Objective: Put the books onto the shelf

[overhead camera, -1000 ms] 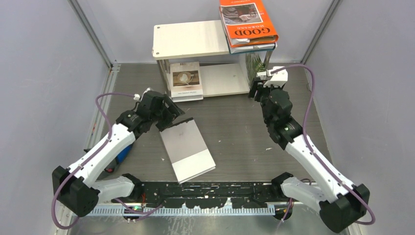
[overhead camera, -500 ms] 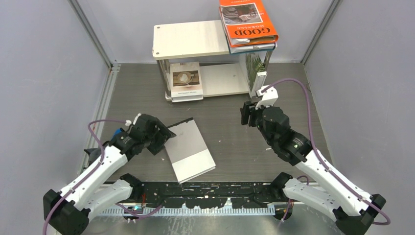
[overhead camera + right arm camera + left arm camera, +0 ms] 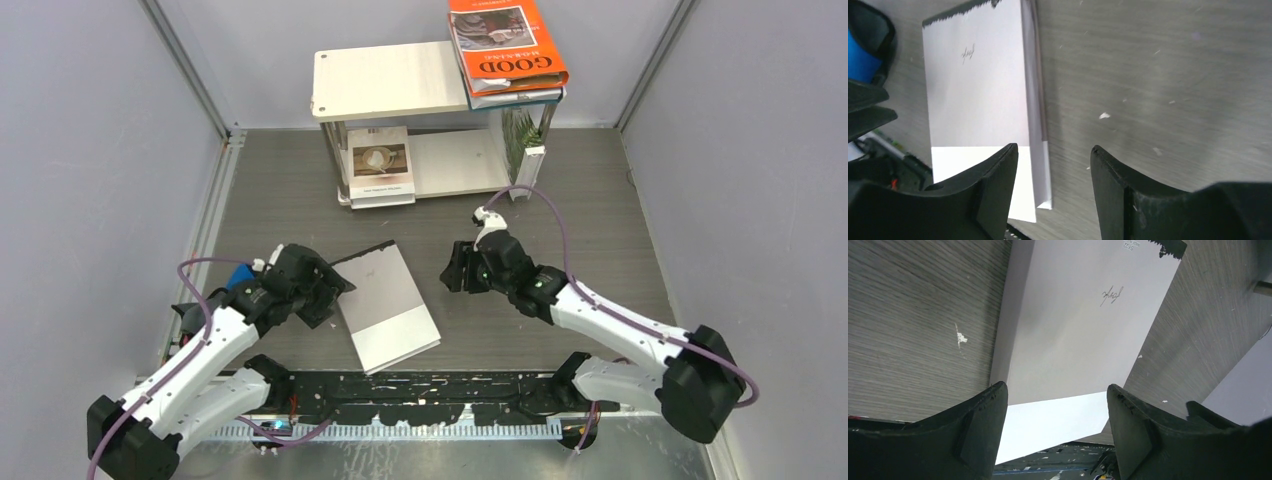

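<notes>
A plain grey-white book [image 3: 385,308] lies flat on the table between both arms. My left gripper [image 3: 335,290] stands open at its left edge, and the book [image 3: 1073,330] fills the view ahead of the open gripper [image 3: 1055,390]. My right gripper [image 3: 455,270] hangs open just right of the book, nothing between its fingers [image 3: 1054,150]; the book's right edge [image 3: 1040,165] lies under them. The shelf [image 3: 390,80] stands at the back. An orange "GOOD" book [image 3: 505,45] lies on its top right, a beige cup-photo book [image 3: 379,165] on the lower board, a palm-leaf book [image 3: 522,140] upright at its right end.
A small blue object [image 3: 240,275] lies by the left arm's wrist and shows at the left edge of the right wrist view [image 3: 860,62]. The black rail [image 3: 400,385] with both arm bases runs along the near edge. Grey walls close in both sides.
The right arm left the palm-leaf book at the shelf and swung left and nearer, over the grey-white book's right edge, its jaws narrowing a little. The left arm drew back along the book's left side.
</notes>
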Available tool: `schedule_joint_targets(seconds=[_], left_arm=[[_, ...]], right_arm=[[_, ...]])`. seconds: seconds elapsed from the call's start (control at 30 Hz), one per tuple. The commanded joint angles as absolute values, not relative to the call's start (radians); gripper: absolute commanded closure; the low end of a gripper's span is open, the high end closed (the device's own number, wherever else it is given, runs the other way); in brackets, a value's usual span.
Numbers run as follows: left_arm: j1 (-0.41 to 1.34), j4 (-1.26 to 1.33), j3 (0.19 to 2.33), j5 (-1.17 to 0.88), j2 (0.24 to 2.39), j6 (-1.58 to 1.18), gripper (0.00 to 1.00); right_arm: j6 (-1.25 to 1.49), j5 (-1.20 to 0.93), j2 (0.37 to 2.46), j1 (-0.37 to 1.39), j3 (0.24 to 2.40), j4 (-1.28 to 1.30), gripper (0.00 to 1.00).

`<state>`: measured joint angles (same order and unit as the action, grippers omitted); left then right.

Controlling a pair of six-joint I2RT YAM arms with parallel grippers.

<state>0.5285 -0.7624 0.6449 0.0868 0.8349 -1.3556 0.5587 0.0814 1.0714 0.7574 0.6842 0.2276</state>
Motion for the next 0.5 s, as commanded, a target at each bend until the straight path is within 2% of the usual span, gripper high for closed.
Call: schedule_joint_targets(seconds=[0.0,0.47], left_arm=[[0.524,-0.755,0.627,0.109,0.821,-1.376,0.28],[0.524,-0.731,0.611,0.112,0.858,-1.382,0.28]], right_arm=[[0.704,-0.095,1.134,0.763,0.648,-0.006,0.4],[0.86,-0.259,1.382,0.764,0.554,-0.335,0.4]])
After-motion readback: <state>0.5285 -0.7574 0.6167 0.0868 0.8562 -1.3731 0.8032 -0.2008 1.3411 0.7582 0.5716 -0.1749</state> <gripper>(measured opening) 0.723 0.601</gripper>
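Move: The grey-and-white book lying on the table is about 13 cm to the right hand's left and 3 cm back, some 10 cm below it. The coffee-cover book on the lower shelf is about 31 cm ahead and 14 cm left; the upright palm-cover book there is about 31 cm ahead and 17 cm right. From the left hand the grey-and-white book is 7 cm right, 2 cm ahead and 8 cm down. The empty right hand swings about 6 cm left and sinks some 5 cm, drifting slightly back, to bring its open fingers in over the right long edge of the grey-and-white book, while the wrist rolls its left side up and tips the fingers more steeply down, some 20 degrees in all. Across from it the left hand, also open, only eases down by about 1.5 cm over the book's left side, and neither hand can be seen to touch the book yet. ##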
